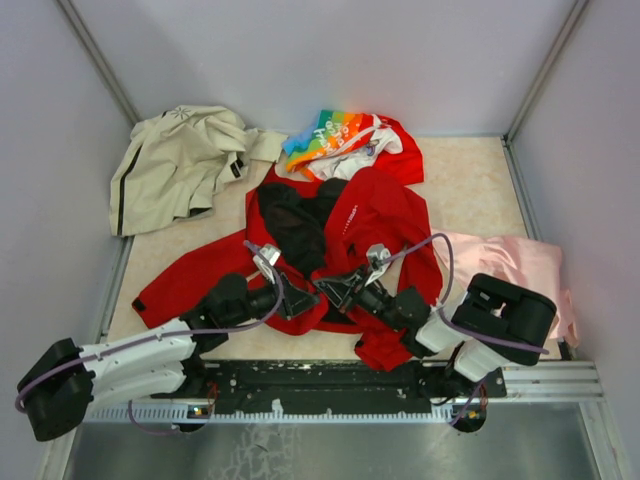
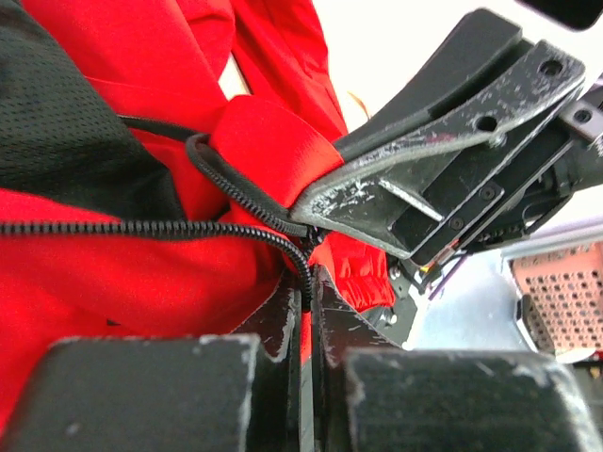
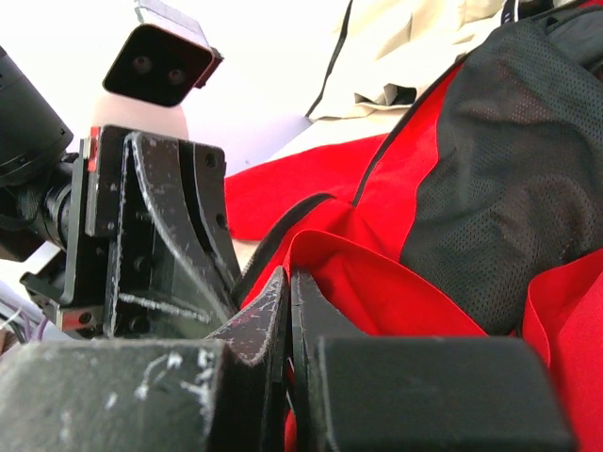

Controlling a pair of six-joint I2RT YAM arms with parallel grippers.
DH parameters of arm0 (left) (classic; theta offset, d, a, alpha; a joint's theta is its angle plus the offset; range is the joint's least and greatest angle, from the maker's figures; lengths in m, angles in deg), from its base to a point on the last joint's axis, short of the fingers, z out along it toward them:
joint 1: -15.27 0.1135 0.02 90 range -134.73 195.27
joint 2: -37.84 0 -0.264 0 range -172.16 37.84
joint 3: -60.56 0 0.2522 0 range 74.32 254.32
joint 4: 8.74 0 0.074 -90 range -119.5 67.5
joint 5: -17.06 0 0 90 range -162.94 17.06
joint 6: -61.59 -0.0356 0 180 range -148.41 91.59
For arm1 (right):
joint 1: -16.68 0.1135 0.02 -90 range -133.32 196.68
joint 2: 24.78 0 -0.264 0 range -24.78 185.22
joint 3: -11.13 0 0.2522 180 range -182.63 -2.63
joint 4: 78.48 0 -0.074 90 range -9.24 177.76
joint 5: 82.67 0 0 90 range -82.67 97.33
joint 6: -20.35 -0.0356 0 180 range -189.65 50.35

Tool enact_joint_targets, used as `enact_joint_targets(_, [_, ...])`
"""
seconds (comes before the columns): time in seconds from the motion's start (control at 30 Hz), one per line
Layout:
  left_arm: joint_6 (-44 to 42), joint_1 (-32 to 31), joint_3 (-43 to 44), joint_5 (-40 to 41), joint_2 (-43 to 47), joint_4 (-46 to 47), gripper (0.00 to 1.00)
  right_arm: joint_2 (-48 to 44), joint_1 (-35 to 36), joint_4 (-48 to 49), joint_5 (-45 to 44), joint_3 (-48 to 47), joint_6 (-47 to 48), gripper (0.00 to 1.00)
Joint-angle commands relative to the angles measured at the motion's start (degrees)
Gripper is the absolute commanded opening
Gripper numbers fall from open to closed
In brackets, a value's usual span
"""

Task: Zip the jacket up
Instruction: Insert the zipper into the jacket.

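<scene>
The red jacket (image 1: 372, 215) lies spread in the middle of the table, open, with its black mesh lining (image 1: 295, 228) showing. Both grippers meet at its lower front edge. My left gripper (image 1: 303, 301) is shut on the black zipper line (image 2: 141, 229) and the red fabric (image 2: 141, 282) beside it. The zipper teeth run straight into my left gripper's closed fingertips (image 2: 325, 294). My right gripper (image 1: 333, 290) is shut on a fold of the jacket's red hem (image 3: 377, 292), its tips almost touching the left gripper's fingers (image 3: 174, 245). No zipper slider shows.
A beige jacket (image 1: 175, 165) lies at the back left and a rainbow-printed garment (image 1: 335, 135) sits just behind the red collar. A pink cloth (image 1: 510, 262) lies at the right by the right arm. Grey walls close in three sides; a metal rail (image 1: 330, 385) runs along the front.
</scene>
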Motion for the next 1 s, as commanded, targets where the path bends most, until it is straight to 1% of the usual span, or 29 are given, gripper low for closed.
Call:
enact_joint_targets(0.0, [-4.2,-0.5,3.5,-10.6,-3.8,-4.5,0.00,-0.3,-0.1,9.7,-1.7,-4.5,2.4,0.00])
enact_joint_targets(0.17, [-4.5,-0.5,2.9,-11.5,-6.1,-3.9,0.00,0.1,-0.6,9.6,-0.8,-5.5,2.4,0.00])
enact_joint_targets(0.47, [-5.8,-0.4,3.1,-4.5,-3.1,-6.5,0.01,-0.7,-0.9,8.7,-0.7,-3.8,2.3,0.00])
enact_joint_targets(0.53, [-5.6,-0.4,2.9,-2.8,-1.8,-6.9,0.06,-1.3,-1.0,7.9,-0.9,-3.3,2.5,0.00])
enact_joint_targets(0.63, [-4.2,-0.4,2.1,-0.4,0.1,-6.9,0.19,-1.9,-1.0,7.2,-0.8,-2.8,2.6,0.00])
enact_joint_targets(0.77, [-2.7,-0.4,0.7,2.1,2.6,-6.5,0.33,-1.8,-1.0,7.8,-0.2,-2.0,2.1,0.00])
enact_joint_targets(0.97, [-0.2,-0.3,-1.1,5.5,6.5,-6.4,0.45,-1.1,-1.0,9.0,0.1,-1.5,1.3,0.00])
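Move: The left hand still pinches the end of the loose zipper edge; the slider, held up by the right fingers, is hardly 2 cm to its right, about 1 cm farther forward and roughly level. The right fingertips are about 2 cm ahead of the left hand, 1 cm right and 2 cm up; the black mesh lining lies some 16 cm ahead, 6 cm left and well below. From the right hand the slider sits about 1 cm back, 1 cm left and 2 cm under. Keeping its pinch on the loose zipper end, the left hand presses it down by the slider, about 2 cm down and 1 cm back and to the right, with a slight roll. It stays there briefly, then opens, lets go of the tape and withdraws nearly 3 cm to the left, up and a little forward. The right hand stays shut on the other zipper edge, holding nearly in place. ##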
